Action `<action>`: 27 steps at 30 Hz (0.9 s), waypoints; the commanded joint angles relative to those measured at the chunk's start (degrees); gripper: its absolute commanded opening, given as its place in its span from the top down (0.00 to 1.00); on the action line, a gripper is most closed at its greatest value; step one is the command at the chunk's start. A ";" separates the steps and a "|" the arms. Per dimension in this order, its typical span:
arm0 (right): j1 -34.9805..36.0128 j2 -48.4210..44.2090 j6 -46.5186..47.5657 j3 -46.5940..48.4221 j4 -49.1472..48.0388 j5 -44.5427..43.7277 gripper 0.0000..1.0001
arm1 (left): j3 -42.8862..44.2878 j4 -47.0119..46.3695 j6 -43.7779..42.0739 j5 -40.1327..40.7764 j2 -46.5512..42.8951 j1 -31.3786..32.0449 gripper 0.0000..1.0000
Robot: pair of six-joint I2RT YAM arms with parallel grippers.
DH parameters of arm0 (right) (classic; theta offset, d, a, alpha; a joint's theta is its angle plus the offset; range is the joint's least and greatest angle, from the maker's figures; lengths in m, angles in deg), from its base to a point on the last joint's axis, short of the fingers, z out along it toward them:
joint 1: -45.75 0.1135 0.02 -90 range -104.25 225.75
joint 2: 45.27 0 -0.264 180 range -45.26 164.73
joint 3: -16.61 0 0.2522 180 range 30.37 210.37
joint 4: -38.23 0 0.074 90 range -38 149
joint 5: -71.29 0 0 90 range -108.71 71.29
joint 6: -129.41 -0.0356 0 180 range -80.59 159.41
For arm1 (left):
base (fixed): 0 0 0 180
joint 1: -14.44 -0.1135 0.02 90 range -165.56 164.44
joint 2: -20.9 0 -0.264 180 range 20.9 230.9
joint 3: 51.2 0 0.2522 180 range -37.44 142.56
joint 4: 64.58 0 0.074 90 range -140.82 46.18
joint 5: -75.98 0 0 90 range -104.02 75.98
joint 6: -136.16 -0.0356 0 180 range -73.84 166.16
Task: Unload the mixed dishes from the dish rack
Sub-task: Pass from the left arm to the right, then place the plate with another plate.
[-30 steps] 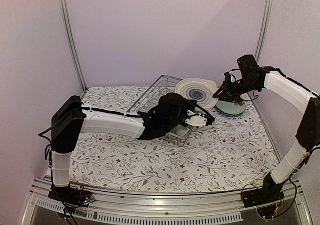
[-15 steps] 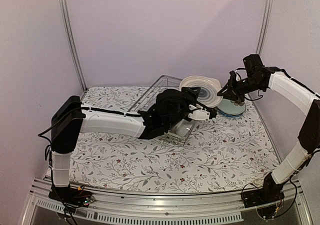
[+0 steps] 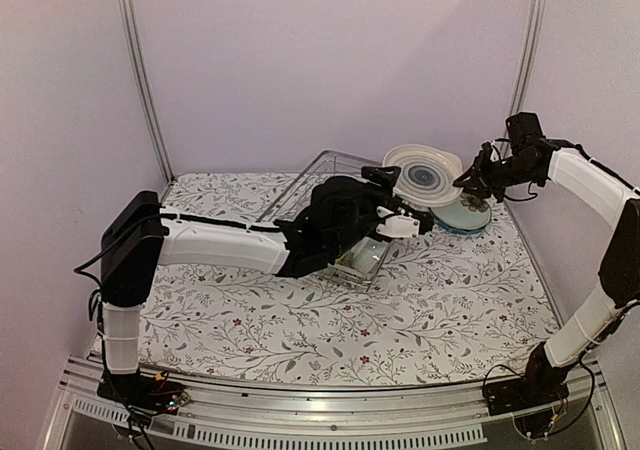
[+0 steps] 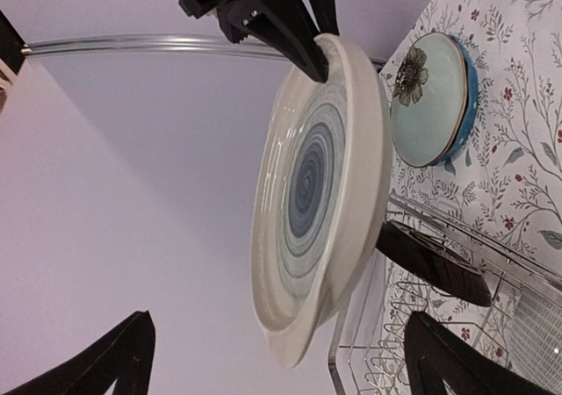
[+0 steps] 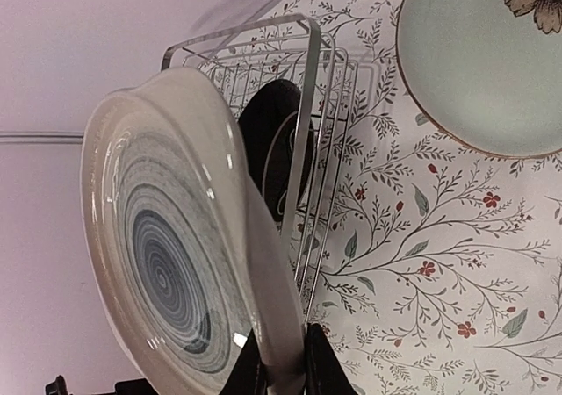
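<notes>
My right gripper (image 5: 285, 373) is shut on the rim of a white plate with blue rings (image 5: 167, 254), holding it on edge in the air. In the top view this plate (image 3: 425, 175) hangs right of the dish rack (image 3: 318, 175), with the right gripper (image 3: 470, 177) at its right edge. My left gripper (image 3: 404, 202) stands open just left of the plate, its fingers (image 4: 114, 364) wide apart and touching nothing. The plate (image 4: 316, 193) is in the middle of the left wrist view. A dark plate (image 4: 435, 263) stands in the wire rack (image 4: 413, 342).
A pale green flowered plate (image 3: 463, 212) lies on a blue plate on the floral mat at the back right, below the held plate. The left arm lies across the rack's near end. Metal frame posts (image 3: 528, 40) stand at the back corners.
The left gripper has opened and let go of the white plate. The right gripper has carried the plate up and to the right, away from the rack.
</notes>
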 commanded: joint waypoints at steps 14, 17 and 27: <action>-16.63 0.10 -2.59 -3.97 -14.18 -1.81 1.00 | 0.31 -0.68 5.87 -0.30 -5.44 -0.34 0.00; -16.85 2.66 -2.53 -4.14 -15.51 -2.23 1.00 | 0.53 -0.64 5.32 0.15 -5.11 -0.32 0.00; -16.77 10.86 0.50 -0.09 -16.01 -3.86 1.00 | 0.55 -0.39 5.90 0.27 -5.79 -0.39 0.00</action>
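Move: The stack, a flowered green plate on a blue one, lies about 8 cm ahead of the right hand, 6 cm to its right and some 19 cm below; that hand already pinches the ringed plate's rim. The dark plate in the rack is about 15 cm left, 2 cm ahead and 13 cm lower, the white bowl roughly 20 cm left, 11 cm back and 14 cm lower. From the left hand the stack is some 14 cm ahead, 20 cm right, 22 cm down. The ringed plate, still pinched at its rim by the right fingers, is swept about 15 cm to the right, away from the rack and the left gripper, and some 5 cm forward, turning about 20 degrees clockwise; the hand then sinks, mostly late, by nearly 8 cm in all towards the stack. The left hand, already empty and wide open, rises 4 cm. ##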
